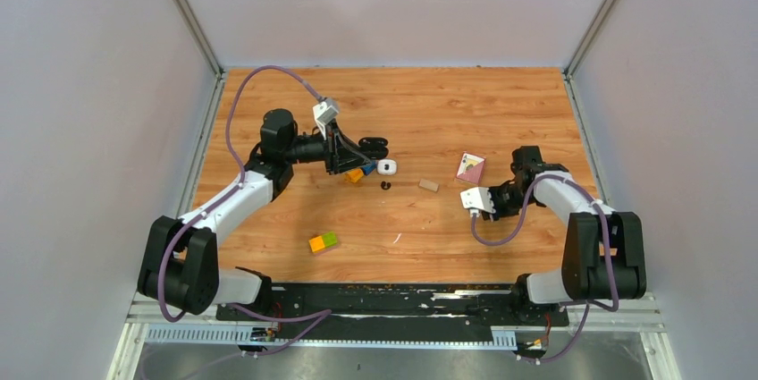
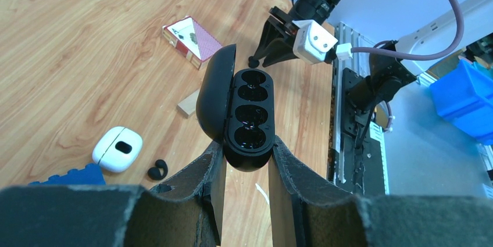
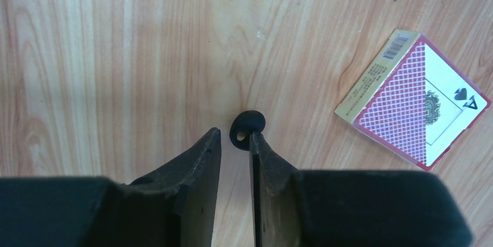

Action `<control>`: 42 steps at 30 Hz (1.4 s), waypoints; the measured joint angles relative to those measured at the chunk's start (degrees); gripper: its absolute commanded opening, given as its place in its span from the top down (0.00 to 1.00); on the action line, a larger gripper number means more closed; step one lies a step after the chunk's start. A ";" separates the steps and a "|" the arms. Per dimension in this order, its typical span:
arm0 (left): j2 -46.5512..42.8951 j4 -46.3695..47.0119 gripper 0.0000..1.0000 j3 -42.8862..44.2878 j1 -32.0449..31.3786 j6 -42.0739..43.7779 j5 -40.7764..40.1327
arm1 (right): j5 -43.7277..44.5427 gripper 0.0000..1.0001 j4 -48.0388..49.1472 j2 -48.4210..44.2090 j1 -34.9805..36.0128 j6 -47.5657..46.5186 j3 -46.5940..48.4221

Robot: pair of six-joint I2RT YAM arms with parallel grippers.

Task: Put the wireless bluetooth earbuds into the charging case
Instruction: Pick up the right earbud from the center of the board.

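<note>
My left gripper (image 2: pixel 249 153) is shut on the lower end of a black charging case (image 2: pixel 250 107) and holds it above the table. The lid is swung open and both wells are empty. The case also shows in the top view (image 1: pixel 374 143). One black earbud (image 2: pixel 157 169) lies on the table below it, by a closed white case (image 2: pixel 117 148). My right gripper (image 3: pixel 235 136) points down at the table with its jaws slightly apart. A second black earbud (image 3: pixel 248 125) lies just beyond its tips, touching the right fingertip. The white earbuds are out of view.
A playing-card box (image 3: pixel 415 99) lies beyond my right gripper. A small wooden block (image 1: pixel 428 185) sits mid-table. Orange and blue blocks (image 1: pixel 357 174) lie under my left gripper, and an orange-green block (image 1: pixel 323 242) is nearer. A thin white sliver (image 1: pixel 396 238) lies near it.
</note>
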 measured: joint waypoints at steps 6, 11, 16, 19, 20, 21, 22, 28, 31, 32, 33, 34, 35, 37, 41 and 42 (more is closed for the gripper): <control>0.00 -1.66 1.00 0.24 0.61 1.01 -0.20 | -0.17 0.75 0.42 1.62 0.02 -0.83 1.16; 0.00 -2.10 1.00 0.59 0.70 1.29 -0.26 | -0.52 0.78 0.70 1.95 0.02 -0.76 1.44; 0.00 -2.10 1.00 0.59 0.70 1.36 -0.39 | -0.79 0.84 0.96 1.97 0.09 0.57 1.97; 0.00 -2.05 1.00 0.59 0.70 1.33 -0.44 | -0.81 0.88 1.25 2.21 0.09 1.38 2.60; 0.00 -2.05 1.00 0.59 0.70 1.33 -0.46 | -0.81 0.88 1.36 2.23 0.11 1.60 2.78; 0.00 -2.05 1.00 0.59 0.70 1.33 -0.50 | -0.83 0.89 1.44 2.25 0.11 1.79 2.91; 0.00 -2.05 1.00 0.59 0.70 1.31 -0.55 | -0.83 0.90 1.53 2.25 0.13 2.10 3.06; 0.00 -1.84 1.00 0.59 0.70 1.16 -0.81 | -0.98 0.93 1.66 2.25 0.13 4.20 3.93; 0.00 -1.25 1.00 0.59 0.70 0.87 -0.83 | -1.16 0.95 1.49 2.25 0.24 4.85 4.48; 0.00 -1.01 1.00 0.59 0.70 0.76 -0.85 | -1.22 0.95 1.40 2.25 0.26 5.03 4.63; 0.00 -0.76 1.00 0.59 0.70 0.63 -0.85 | -1.25 0.96 1.38 2.25 0.31 5.20 4.76; 0.00 -0.59 1.00 0.59 0.70 0.55 -0.85 | -1.27 0.96 1.25 2.25 0.35 5.46 4.92; 0.00 -0.44 1.00 0.59 0.70 0.48 -0.85 | -1.31 0.97 1.01 2.25 0.39 5.70 5.07; 0.00 -0.26 1.00 0.59 0.70 0.31 -0.85 | -1.70 0.96 0.28 2.25 0.46 6.16 5.53; 0.00 -0.02 1.00 0.59 0.70 0.00 -0.85 | -2.19 0.96 -0.70 2.25 0.61 7.06 6.71; 0.00 0.09 1.00 0.59 0.70 -0.04 -0.85 | -2.23 0.96 -0.94 2.32 0.68 7.30 7.10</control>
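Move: The black earbud on the board's right side lies at the right hand's fingertips, about 1 cm ahead of the hand point and 1 cm below it. The playing cards lie some 11 cm ahead and 4 cm left of that hand; the wooden block is roughly 7 cm ahead and 16 cm left. From the left hand, the earbud is about 31 cm right, 3 cm back and 21 cm below. The black earbud is nudged forward by the right hand's fingertips, the hand first travelling level for about 1 cm, then onward and upward, some 3 cm forward and 2.5 cm up in all, towards the cards. Meanwhile the fingers close from a quarter open to practically shut, without seeming to catch the earbud. ##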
